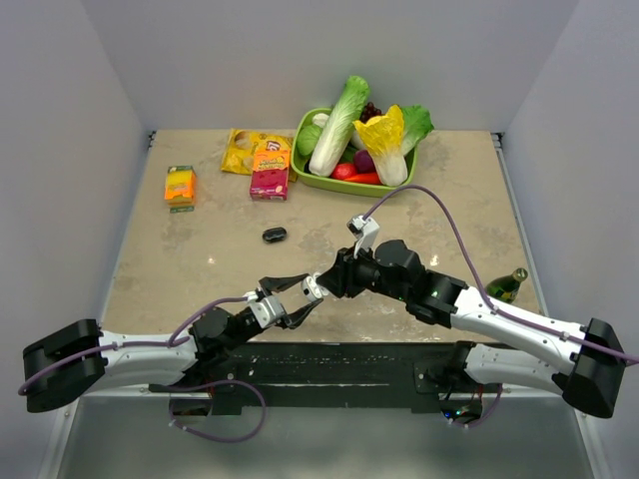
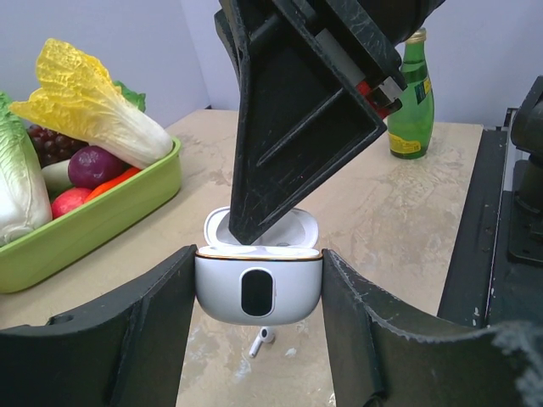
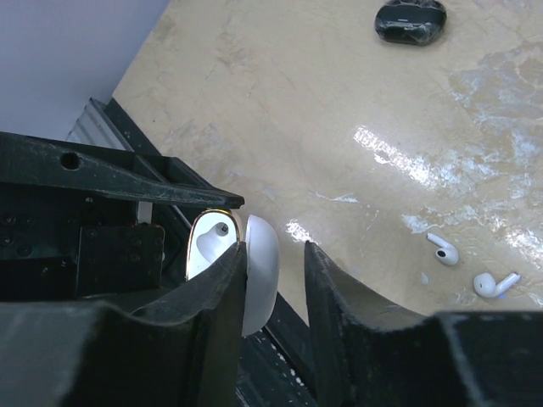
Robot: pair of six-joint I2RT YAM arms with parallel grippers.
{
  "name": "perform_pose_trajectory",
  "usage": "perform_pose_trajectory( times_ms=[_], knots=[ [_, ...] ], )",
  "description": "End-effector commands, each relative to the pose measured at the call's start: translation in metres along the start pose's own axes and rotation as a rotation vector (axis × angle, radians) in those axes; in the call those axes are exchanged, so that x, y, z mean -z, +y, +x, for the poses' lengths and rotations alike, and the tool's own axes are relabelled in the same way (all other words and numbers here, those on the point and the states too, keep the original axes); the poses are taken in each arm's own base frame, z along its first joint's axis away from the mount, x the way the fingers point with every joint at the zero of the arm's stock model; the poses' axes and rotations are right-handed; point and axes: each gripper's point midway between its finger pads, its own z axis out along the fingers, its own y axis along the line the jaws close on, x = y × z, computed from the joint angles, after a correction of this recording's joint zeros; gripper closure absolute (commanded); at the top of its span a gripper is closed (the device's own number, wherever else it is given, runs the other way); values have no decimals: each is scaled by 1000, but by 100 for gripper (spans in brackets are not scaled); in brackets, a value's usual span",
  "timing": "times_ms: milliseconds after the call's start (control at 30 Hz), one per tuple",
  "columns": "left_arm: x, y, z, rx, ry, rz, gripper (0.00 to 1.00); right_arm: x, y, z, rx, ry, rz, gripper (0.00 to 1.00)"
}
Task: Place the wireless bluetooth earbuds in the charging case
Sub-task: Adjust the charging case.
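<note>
The charging case (image 2: 259,292) is white and glossy, with a dark oval window on its front and its lid (image 3: 261,271) open. My left gripper (image 2: 259,254) is shut on its body, holding it above the table. My right gripper (image 3: 273,248) comes down from above and straddles the lid. One of its fingers (image 2: 288,127) reaches inside the case and touches the lid's inner face. The other finger (image 3: 339,305) stands apart from the lid's outer face. Two white earbuds (image 3: 443,249) (image 3: 492,283) lie on the table; one earbud (image 2: 261,341) shows under the case.
A green tray (image 1: 305,175) of toy vegetables stands at the back. Snack boxes (image 1: 180,187) (image 1: 270,175) lie to its left. A small black case (image 1: 275,235) lies mid-table, and a green bottle (image 1: 507,286) stands at the right. The dark base rail (image 1: 329,359) runs along the near edge.
</note>
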Motion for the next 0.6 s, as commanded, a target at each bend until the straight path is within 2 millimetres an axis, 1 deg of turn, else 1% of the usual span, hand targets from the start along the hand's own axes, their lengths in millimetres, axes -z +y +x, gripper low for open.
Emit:
perform_pose_trajectory(
  times_ms=[0, 67, 133, 200, 233, 267, 300, 333, 367, 400, 433, 467, 500, 533, 567],
  knots=[
    [0, 4, -20, -5, -88, -18, 100, 0, 7, -8, -4, -30, -38, 69],
    [0, 4, -21, -1, -95, -22, 100, 0, 8, -9, 3, -29, -42, 75],
    [0, 5, -19, 5, -88, -30, 100, 0, 8, -8, 10, -26, -42, 79],
    [0, 6, -18, 17, -84, -38, 100, 0, 7, -9, 18, -25, -32, 97],
    [0, 7, -17, 25, -81, -43, 100, 0, 7, -12, 35, -32, -33, 100],
    [0, 7, -15, 27, -74, -48, 96, 1, 4, -10, 49, -17, -22, 100],
    [0, 7, -14, 43, -69, -48, 89, 1, 4, -12, 68, -24, -16, 100],
    [-1, 8, -11, 51, -55, -59, 79, 3, 8, -17, 107, -27, -27, 100],
    [-2, 9, -9, 59, -42, -70, 59, 5, 7, -17, 124, -17, -24, 100],
    [-3, 9, -5, 87, -25, -78, 50, 7, 7, -18, 165, -15, -24, 100],
    [-6, 13, 0, 98, 8, -106, 42, 10, 9, -24, 185, -27, -28, 100],
    [-6, 14, 4, 108, 26, -116, 29, 15, 10, -25, 209, -25, -32, 100],
    [-7, 14, 8, 119, 43, -120, 12, 18, 12, -27, 250, -27, -38, 100],
    [-7, 14, 10, 123, 52, -123, 0, 21, 15, -31, 270, -35, -45, 100],
    [-8, 14, 11, 125, 57, -124, 0, 25, 15, -29, 289, -22, -45, 100]
  ],
)
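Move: Right between the left hand's fingertips sits the charging case, still gripped, with its lid open. The right hand has that lid in the gap between its parted fingers; the case's middle lies about 2 cm to this hand's left, 2 cm back and 1 cm below. On the table some 17 cm below, the two earbuds lie roughly 4 cm ahead and 4 cm right of the right hand, the black box about 17 cm ahead and 14 cm left. Staying almost in place, the right hand closes its half-open fingers nearly shut and pinches the open lid. Only after that does the left hand open wide and let go of the case body, sinking about 1 cm and tipping down some 5 degrees, while the right wrist turns slightly, under 10 degrees. ##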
